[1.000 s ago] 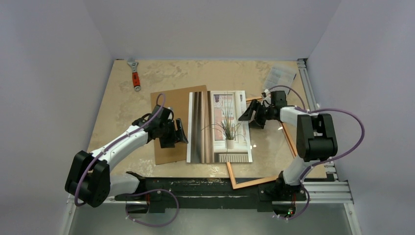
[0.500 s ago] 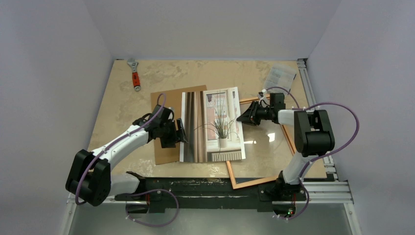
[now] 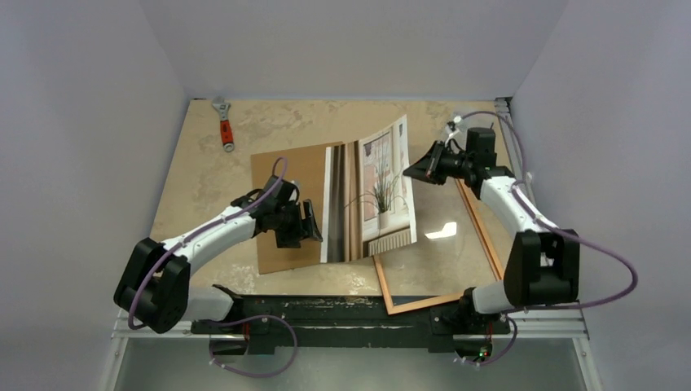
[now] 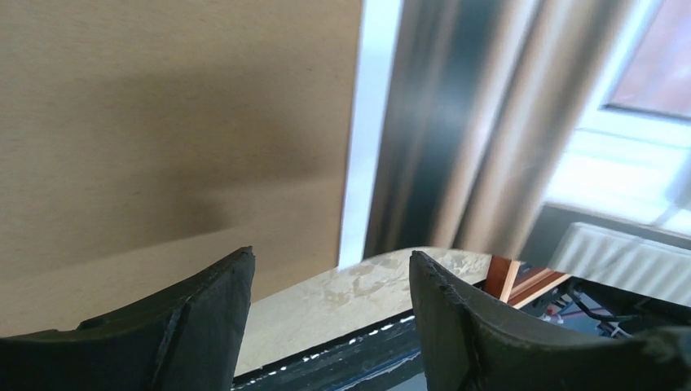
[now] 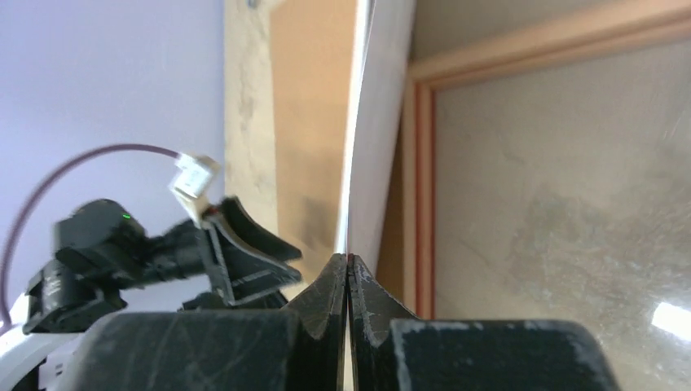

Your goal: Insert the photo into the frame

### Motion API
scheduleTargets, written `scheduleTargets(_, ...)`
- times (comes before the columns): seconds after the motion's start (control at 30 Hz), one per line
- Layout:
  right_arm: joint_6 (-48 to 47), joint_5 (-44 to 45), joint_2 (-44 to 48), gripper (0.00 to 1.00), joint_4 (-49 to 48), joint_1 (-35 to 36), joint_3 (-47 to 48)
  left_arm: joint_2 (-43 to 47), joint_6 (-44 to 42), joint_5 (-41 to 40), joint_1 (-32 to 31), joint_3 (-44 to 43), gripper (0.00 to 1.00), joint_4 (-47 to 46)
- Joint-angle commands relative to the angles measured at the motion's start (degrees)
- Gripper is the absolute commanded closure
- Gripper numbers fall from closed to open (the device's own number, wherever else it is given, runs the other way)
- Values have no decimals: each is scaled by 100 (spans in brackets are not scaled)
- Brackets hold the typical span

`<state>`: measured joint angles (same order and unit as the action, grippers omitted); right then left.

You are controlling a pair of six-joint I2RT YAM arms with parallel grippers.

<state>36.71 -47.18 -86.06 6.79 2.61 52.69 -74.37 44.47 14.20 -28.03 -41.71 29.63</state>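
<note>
The photo [image 3: 371,195], a print of a potted plant by striped curtains, stands tilted with its right edge lifted off the table. My right gripper [image 3: 410,169] is shut on that edge. In the right wrist view the print [image 5: 379,122] runs edge-on away from the pinched fingertips [image 5: 348,261]. The thin orange-brown frame [image 3: 482,232] lies flat on the table to the right, partly under the raised print. My left gripper [image 3: 314,226] is open just off the photo's left edge, with nothing between its fingers [image 4: 330,269]. Ahead of it show the curtain stripes [image 4: 489,122].
A brown board [image 3: 289,175] lies under the left gripper and the photo's left side. A red-handled wrench [image 3: 223,124] lies at the far left of the table. A bright glare spot [image 3: 440,231] shows inside the frame. The black rail [image 3: 342,314] runs along the near edge.
The right gripper shut on the photo's right edge and rose toward the back, lifting that side off the table. The left arm edged slightly right.
</note>
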Motion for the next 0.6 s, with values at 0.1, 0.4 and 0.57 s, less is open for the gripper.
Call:
scheduleTargets(0.1, -408, 1876, 1632, 100, 1892, 4, 1497, -742, 650, -174, -851, -894, 32, -480)
scheduleTargets(0.4, -657, 3598, 2525, 100, 3108, 2, 2731, -2063, 1115, -1331, -1886, -2570, 32, 135)
scheduleTargets(0.57, -728, 3928, 2713, 100, 3286, 7, 3053, -2909, 1258, -1834, -2241, -3481, 34, 649)
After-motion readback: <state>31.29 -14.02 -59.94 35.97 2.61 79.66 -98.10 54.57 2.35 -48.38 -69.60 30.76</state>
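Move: Pinched at its right edge by the right hand, the photo has its middle about 10 cm left of that hand, 2 cm nearer and 6 cm lower. The frame's middle lies some 7 cm to the right hand's right, 10 cm back and 13 cm down; the backing board is 22 cm left and 3 cm back. From the open left hand, the photo's middle is about 12 cm right, 10 cm ahead and 3 cm higher, with the board 10 cm ahead. Hauling the photo up by its right edge, the right hand keeps its closed pinch and rises some 22 cm, drifting right and, later, slightly back, while its fingers tip upward and swing clockwise. The left hand, still open and holding nothing, travels about 14 cm right, then also slightly forward, to beside the frame's left bar, roughly following the photo. ##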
